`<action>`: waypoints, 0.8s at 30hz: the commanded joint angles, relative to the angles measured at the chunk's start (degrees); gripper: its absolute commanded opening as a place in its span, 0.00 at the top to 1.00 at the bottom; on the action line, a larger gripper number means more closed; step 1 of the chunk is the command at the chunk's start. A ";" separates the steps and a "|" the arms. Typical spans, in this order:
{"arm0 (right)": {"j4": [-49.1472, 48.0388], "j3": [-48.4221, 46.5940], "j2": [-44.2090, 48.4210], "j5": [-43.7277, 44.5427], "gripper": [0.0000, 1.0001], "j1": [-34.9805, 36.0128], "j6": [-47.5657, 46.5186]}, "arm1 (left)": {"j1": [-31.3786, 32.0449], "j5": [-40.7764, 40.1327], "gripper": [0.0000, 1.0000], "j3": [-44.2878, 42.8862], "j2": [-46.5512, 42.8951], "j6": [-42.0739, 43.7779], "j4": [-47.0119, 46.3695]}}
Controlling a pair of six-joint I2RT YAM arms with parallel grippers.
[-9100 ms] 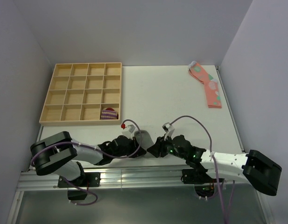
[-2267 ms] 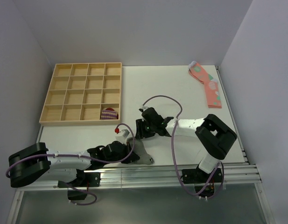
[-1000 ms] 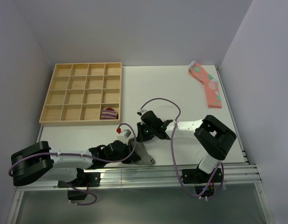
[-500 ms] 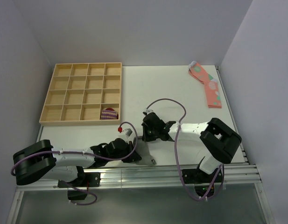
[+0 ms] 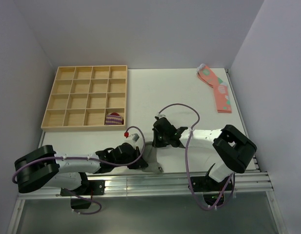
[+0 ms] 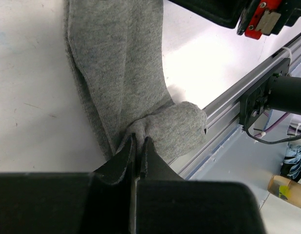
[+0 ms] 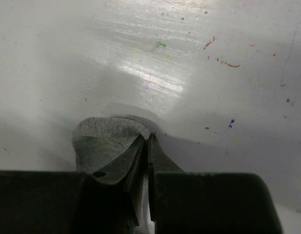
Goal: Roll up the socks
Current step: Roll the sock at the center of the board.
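Note:
The grey sock [image 5: 152, 157] lies near the table's front edge, stretched between my two grippers. In the left wrist view the sock [image 6: 122, 68] runs away from the camera, and its near end bunches into a lump by the metal rail. My left gripper [image 6: 138, 142] is shut on a fold of that bunched end; from above it [image 5: 142, 164] sits at the sock's near end. My right gripper [image 7: 147, 138] is shut on the edge of the sock's rounded far end [image 7: 105, 139]; from above it [image 5: 154, 142] is low over the table.
A wooden compartment tray [image 5: 85, 97] stands at the back left, with a small purple-striped bundle [image 5: 113, 118] in one front cell. Pink spotted socks [image 5: 216, 88] lie at the back right. The aluminium rail [image 5: 140, 181] runs along the front edge, right beside the sock.
My right gripper has moved lower and a little toward the back, and has closed on the sock's far end. The left gripper has barely moved, still pinching the near end.

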State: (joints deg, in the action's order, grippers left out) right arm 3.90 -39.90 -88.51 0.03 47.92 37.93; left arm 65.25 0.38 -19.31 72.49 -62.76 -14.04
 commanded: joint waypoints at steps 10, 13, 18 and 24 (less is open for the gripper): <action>-0.47 -1.94 1.06 2.78 0.80 -1.87 -2.86 | -5.21 5.68 1.00 -0.02 6.52 5.37 11.32; -1.87 -0.27 2.54 2.87 0.67 -1.95 -2.25 | -6.27 6.21 1.00 -1.33 7.14 6.68 12.81; -3.64 2.28 6.24 2.08 0.49 -1.95 -2.16 | -7.33 6.65 1.00 -3.80 8.11 9.24 15.89; -6.18 5.96 16.60 0.24 0.49 -1.87 -1.99 | -8.30 7.26 1.00 -5.12 10.04 10.12 16.86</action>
State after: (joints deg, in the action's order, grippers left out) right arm 2.02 -35.68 -77.54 0.40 46.35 36.12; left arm 57.60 10.94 -26.13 79.42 -57.41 -7.81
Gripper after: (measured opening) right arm 0.513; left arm 0.042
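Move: My right hand pinches the far right corner of the grey sock, low at the board; the sock's middle lies about 7 cm back and 1 cm to its left. The striped sock in the wooden tray is some 15 cm ahead of this hand and 20 cm left. My left hand grips the folded near part, with the sock's middle about 4 cm ahead and 2 cm right, and the folded end 2 cm back and 3 cm right. I open my right fingers to about half and let go of the sock's far corner, edging roughly 1 cm forward, then lift away about 4 cm, quickening upward and drifting slightly right. My left hand keeps its pinch on the folded part and eases it about 1.5 cm forward and slightly down, the wrist turning under 10 degrees. ##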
